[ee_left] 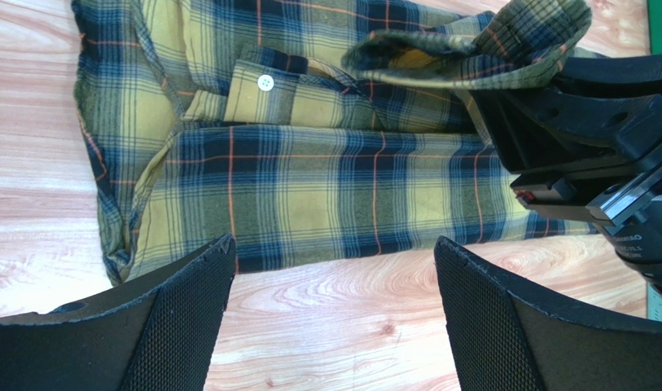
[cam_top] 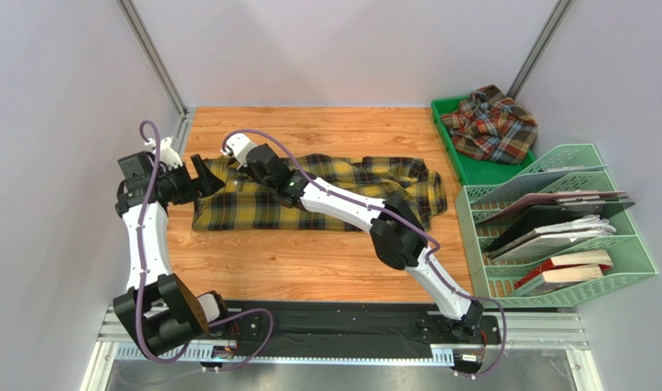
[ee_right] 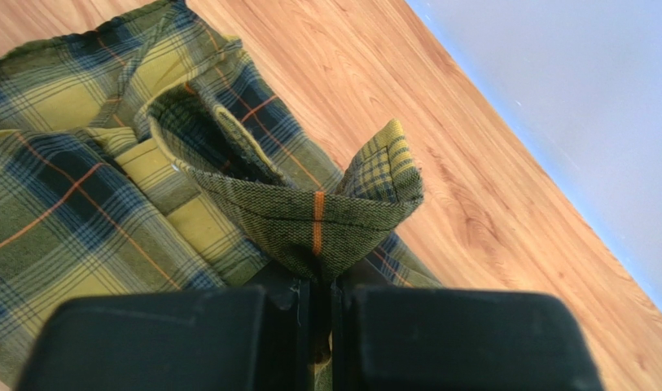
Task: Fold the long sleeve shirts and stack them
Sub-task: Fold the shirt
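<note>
The yellow and black check long sleeve shirt (cam_top: pixel 342 195) lies spread across the middle of the wooden table. My right gripper (cam_top: pixel 259 167) hovers over its left part, shut on a raised fold of that shirt (ee_right: pixel 309 216); the jaws (ee_right: pixel 316 281) meet on the cloth. The left wrist view shows the lifted fold (ee_left: pixel 472 41) above the flat shirt (ee_left: pixel 309 187). My left gripper (cam_top: pixel 199 176) stands open at the shirt's left edge, its fingers (ee_left: pixel 334 244) wide apart over the cloth. The rust-red shirt (cam_top: pixel 490 124) lies crumpled in the tray.
A green plastic tray (cam_top: pixel 472 167) sits at the back right. In front of it stands a pale green file rack (cam_top: pixel 627 244) with folders and books. White walls close in on the left, back and right of the table (cam_top: pixel 309 261).
</note>
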Motion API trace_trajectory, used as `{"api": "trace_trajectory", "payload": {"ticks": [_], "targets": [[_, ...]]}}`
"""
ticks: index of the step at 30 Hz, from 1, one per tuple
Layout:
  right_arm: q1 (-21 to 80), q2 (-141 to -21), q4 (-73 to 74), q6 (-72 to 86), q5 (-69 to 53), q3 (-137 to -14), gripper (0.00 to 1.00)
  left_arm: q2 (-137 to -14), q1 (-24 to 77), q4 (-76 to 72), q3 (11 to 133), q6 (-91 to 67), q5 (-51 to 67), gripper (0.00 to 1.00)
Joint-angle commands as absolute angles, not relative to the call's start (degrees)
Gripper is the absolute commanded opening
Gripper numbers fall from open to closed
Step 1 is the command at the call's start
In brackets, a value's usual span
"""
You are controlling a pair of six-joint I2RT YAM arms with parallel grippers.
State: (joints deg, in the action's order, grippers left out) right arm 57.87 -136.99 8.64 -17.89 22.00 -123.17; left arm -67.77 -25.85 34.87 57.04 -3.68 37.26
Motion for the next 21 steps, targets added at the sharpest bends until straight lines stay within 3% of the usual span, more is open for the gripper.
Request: {"api": "trace_trajectory", "payload": {"ticks": [1,14,21], "targets": [[58.71,-137.81,2.11,-13.98,20.39,-124.98,0.00,-69.25,-27.42,33.49,58.00,-3.17,37.09,0.95],[59.59,-147.83,-2.29,-14.15,24.70,-137.80,0.00,-71.46,-28.56,37.61,61.17,1.66,36.57,0.94],[60.55,-148.01,-0.26,-12.66,22.42,-136.50,0.00,-71.36,-29.88,38.06,60.82,3.60,35.33,0.94]]}}
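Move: The right hand holds the sleeve's cuff above the far part of the folded shirt. The shirt's left end, where the sleeve is going, lies about 11 cm to this hand's left, 3 cm back and some 13 cm below. The buttoned strip is roughly 5 cm left and 2 cm back, and the shirt's far left corner 11 cm left and 2 cm ahead. From the left hand, the left end is about 6 cm left, 4 cm ahead and 16 cm down. Leftward along the shirt's far side, the right hand carries the pinched cuff about 5 cm towards the shirt's left end, slowing to a stop there and rolling some 10 degrees so that its left side rises. It keeps its height within about a centimetre, fingers staying shut on the cloth. The left hand, open and empty, eases about 2 cm left and sinks about as much. ##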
